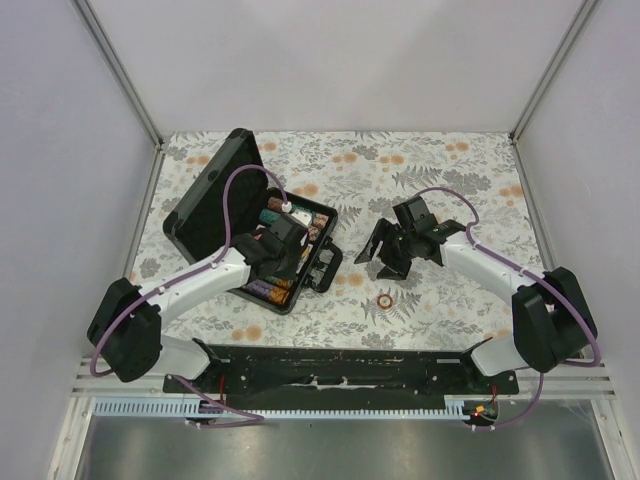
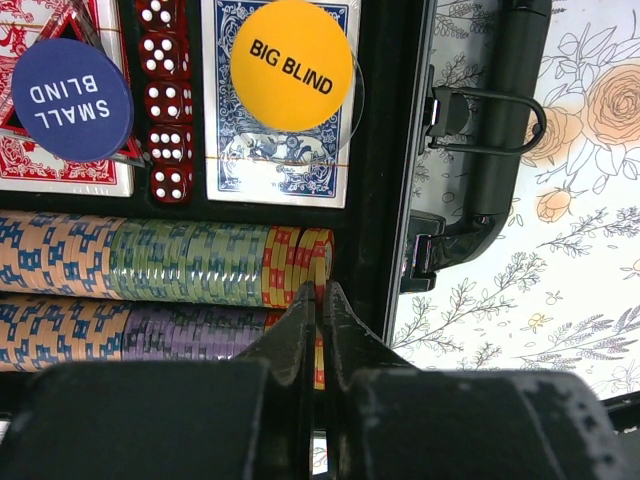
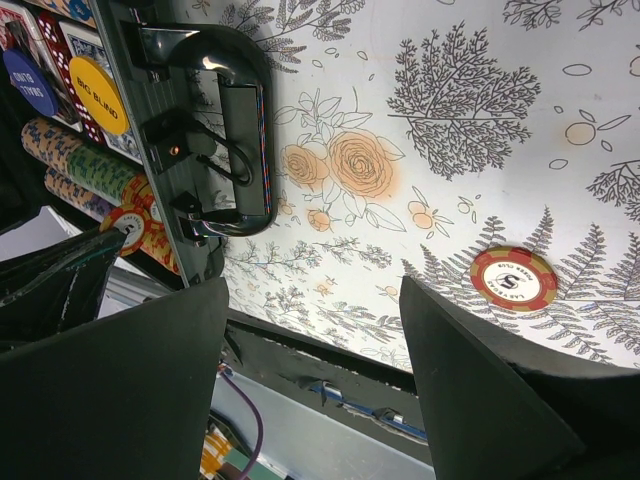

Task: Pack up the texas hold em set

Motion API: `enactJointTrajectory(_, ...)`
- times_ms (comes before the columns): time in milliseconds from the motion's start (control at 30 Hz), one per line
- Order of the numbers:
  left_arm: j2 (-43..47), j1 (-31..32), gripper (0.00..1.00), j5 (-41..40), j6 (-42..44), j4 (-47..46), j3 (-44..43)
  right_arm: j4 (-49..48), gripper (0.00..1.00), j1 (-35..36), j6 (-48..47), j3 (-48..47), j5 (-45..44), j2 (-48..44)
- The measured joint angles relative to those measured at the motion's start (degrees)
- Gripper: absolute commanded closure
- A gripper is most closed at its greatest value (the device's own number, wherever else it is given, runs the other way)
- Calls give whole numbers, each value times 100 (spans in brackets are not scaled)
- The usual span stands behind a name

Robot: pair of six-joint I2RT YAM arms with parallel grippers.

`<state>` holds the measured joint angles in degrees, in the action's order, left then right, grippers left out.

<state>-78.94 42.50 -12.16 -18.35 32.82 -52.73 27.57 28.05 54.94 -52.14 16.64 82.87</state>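
Observation:
The texas hold em set's black case (image 1: 214,200) lies open at the table's left, lid tilted back. In the left wrist view its tray holds rows of coloured chips (image 2: 150,260), red dice (image 2: 165,100), a blue deck (image 2: 280,160) under a yellow BIG BLIND button (image 2: 292,65), and a red deck (image 2: 50,175) under a blue SMALL BLIND button (image 2: 72,100). My left gripper (image 2: 320,290) is shut, its tips over the red-and-yellow chips at the right end of the rows. My right gripper (image 3: 315,290) hangs open above the cloth, with one loose red chip (image 3: 514,278) lying just to its right.
The case handle (image 3: 230,120) and its latches face the right arm. The loose chip (image 1: 385,300) lies on the floral cloth (image 1: 440,180) between the case and the right arm's base. A black rail (image 1: 340,370) runs along the near edge.

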Motion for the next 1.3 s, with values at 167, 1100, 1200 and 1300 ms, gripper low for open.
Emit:
enactJointTrajectory(167, -103, 0, 95, -33, 0, -2, 2, 0, 23, -11, -13, 0, 0, 0)
enactJointTrajectory(1100, -101, 0, 73, -343, -2, 74, 35, 358, 23, -63, -387, 13, -264, 46)
enactJointTrajectory(1200, 245, 0, 71, -343, -4, 92, 33, 643, 23, -68, -669, 11, -525, 197)
enactJointTrajectory(1300, 636, 0, 69, -304, -4, 28, 31, 848, 23, -44, -892, 11, -737, 413)
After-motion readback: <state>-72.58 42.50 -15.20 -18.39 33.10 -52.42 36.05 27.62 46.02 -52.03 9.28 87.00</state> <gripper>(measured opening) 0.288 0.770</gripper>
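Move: The red chip still pinched in the left hand goes to the handle-side end of the green chip row, nearly straight below, about 3 cm down. From that row end the purple row's end lies about 4 cm back and 1 cm left, the big blind button some 6 cm ahead and 1 cm right. For the open right hand, the loose chip lies roughly 6 cm back, 4 cm right and 8 cm down; the case handle is 12 cm left and 2 cm ahead. The held chip is let down about 1.5 cm onto the end of the green row, and the left fingers part slightly to let it go, easing about 1 cm left; the hand then lifts straight up some 4.5 cm, clear of the case. Late on, the right hand, fingers kept wide open, heads down, right and back, roughly 6 cm in all, towards the loose chip, turning to point more steeply down. ##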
